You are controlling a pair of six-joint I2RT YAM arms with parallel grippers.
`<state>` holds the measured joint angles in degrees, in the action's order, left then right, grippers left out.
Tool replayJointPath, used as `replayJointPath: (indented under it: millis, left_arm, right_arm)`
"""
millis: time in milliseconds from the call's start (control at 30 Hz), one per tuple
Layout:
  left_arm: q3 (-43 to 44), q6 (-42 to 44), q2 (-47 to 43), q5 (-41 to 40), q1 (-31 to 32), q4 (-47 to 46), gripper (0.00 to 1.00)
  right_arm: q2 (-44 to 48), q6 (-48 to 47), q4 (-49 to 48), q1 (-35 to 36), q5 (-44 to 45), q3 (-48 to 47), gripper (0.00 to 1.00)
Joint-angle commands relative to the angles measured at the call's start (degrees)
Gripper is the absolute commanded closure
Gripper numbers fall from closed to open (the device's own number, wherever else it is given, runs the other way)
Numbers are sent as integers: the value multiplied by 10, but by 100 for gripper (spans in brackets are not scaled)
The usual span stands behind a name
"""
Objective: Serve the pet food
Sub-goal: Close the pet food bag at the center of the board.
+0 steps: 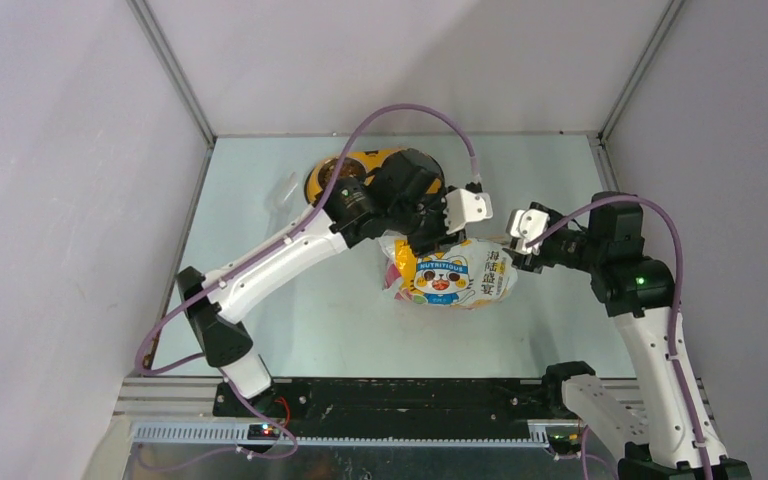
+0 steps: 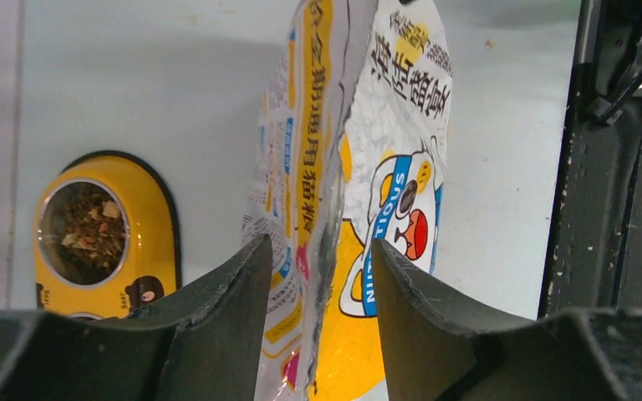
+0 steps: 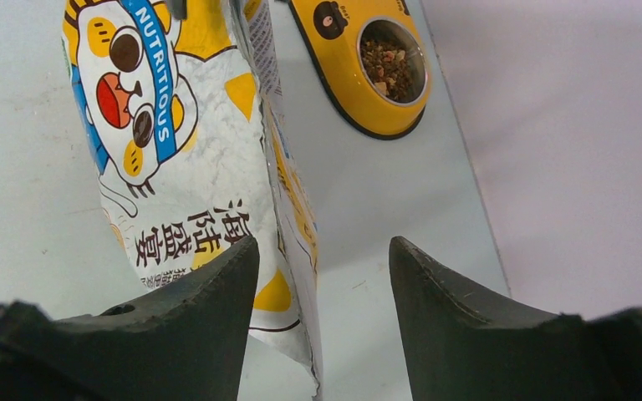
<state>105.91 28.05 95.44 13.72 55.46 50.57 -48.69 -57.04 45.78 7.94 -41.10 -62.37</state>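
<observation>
The yellow-white foil bag [image 1: 452, 277] with the cartoon cat lies at the middle of the table. My left gripper [image 2: 322, 255] is open, its fingers standing on either side of the bag's [image 2: 384, 167] crinkled side seam without pinching it. At the bag's other end my right gripper [image 3: 324, 251] is also open, and the bag's [image 3: 184, 167] torn corner hangs just inside its left finger [image 3: 217, 292]. Pet food [image 2: 84, 230] fills both steel cups of the yellow double bowl [image 2: 155, 242]. That pet food [image 3: 389, 65] also shows in the right wrist view.
The yellow bowl [image 1: 360, 163] sits at the back of the table, partly hidden under my left arm [image 1: 280, 255]. Grey enclosure walls stand close on the left, right and back. A black rail [image 1: 400, 398] runs along the near edge.
</observation>
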Motion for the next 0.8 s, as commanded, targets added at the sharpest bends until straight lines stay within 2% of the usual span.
replayJointPath:
  millis: [0,33,100,133,200,233,267,300,333,367,433,600,700,733,767]
  left_arm:
    - [-28,14,-17,1,-1,-6,46]
    - [-31,15,-18,3,-1,-6,46]
    - [-39,17,-20,3,-1,-6,50]
    - [-43,18,-20,2,-1,-7,52]
    - [-47,19,-21,-1,-1,-7,60]
    - [-48,19,-21,-1,-1,-7,70]
    - [-48,19,-21,-3,-2,-8,75]
    - [-48,18,-22,-3,-2,-9,88]
    - [-47,18,-23,-4,-3,-9,94]
    - [-46,16,-24,-4,-4,-10,98]
    - [-42,15,-28,-5,-7,-10,100]
    - [-34,7,-38,22,-31,-7,100]
    - [-34,3,-45,46,-43,-4,100]
    - [-36,3,-46,49,-44,-4,100]
    - [-39,2,-48,56,-45,-4,100]
  right_arm:
    - [-7,0,-17,11,5,-3,41]
    - [-11,-1,-16,16,8,-3,43]
    - [-18,-11,-9,27,18,-3,55]
    - [-20,-17,-3,33,22,-3,66]
    - [-32,-23,7,46,38,-6,81]
    - [-36,-24,15,52,39,-10,85]
    - [-45,-24,20,52,36,-18,93]
    - [-50,-23,34,53,33,-24,98]
    - [-59,-19,40,53,26,-36,100]
    - [-63,-17,51,52,21,-43,100]
    - [-75,-15,73,44,-11,-61,100]
    - [-121,13,121,-19,-134,-130,100]
    - [-145,53,120,-38,-163,-156,99]
    - [-146,55,118,-39,-168,-156,93]
    - [-145,53,114,-38,-169,-153,81]
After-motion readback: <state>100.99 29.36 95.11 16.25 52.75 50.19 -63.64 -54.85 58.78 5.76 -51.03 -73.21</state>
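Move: The pet food bag's closed rim lies between the left hand's open fingers, about 3 cm below and 1 cm to its left. From the right hand the nearest stretch of rim is about 2 cm left and 2 cm down. The bag's body is 13 cm down, 3 cm back and 3 cm right of the left hand. The double bowl stands some 24 cm ahead, 12 cm left and 24 cm below the left hand. Both hands come to pinch the bag's rim from either side: the left drops about 3.5 cm with open fingers and shuts them fully on the edge, then keeps hold, easing slightly forward, left and up. The right closes as it goes about 2 cm down and 1.5 cm left onto the rim near its right end, then holds, rises about 1 cm and tips its fingers down by almost 20 degrees. ##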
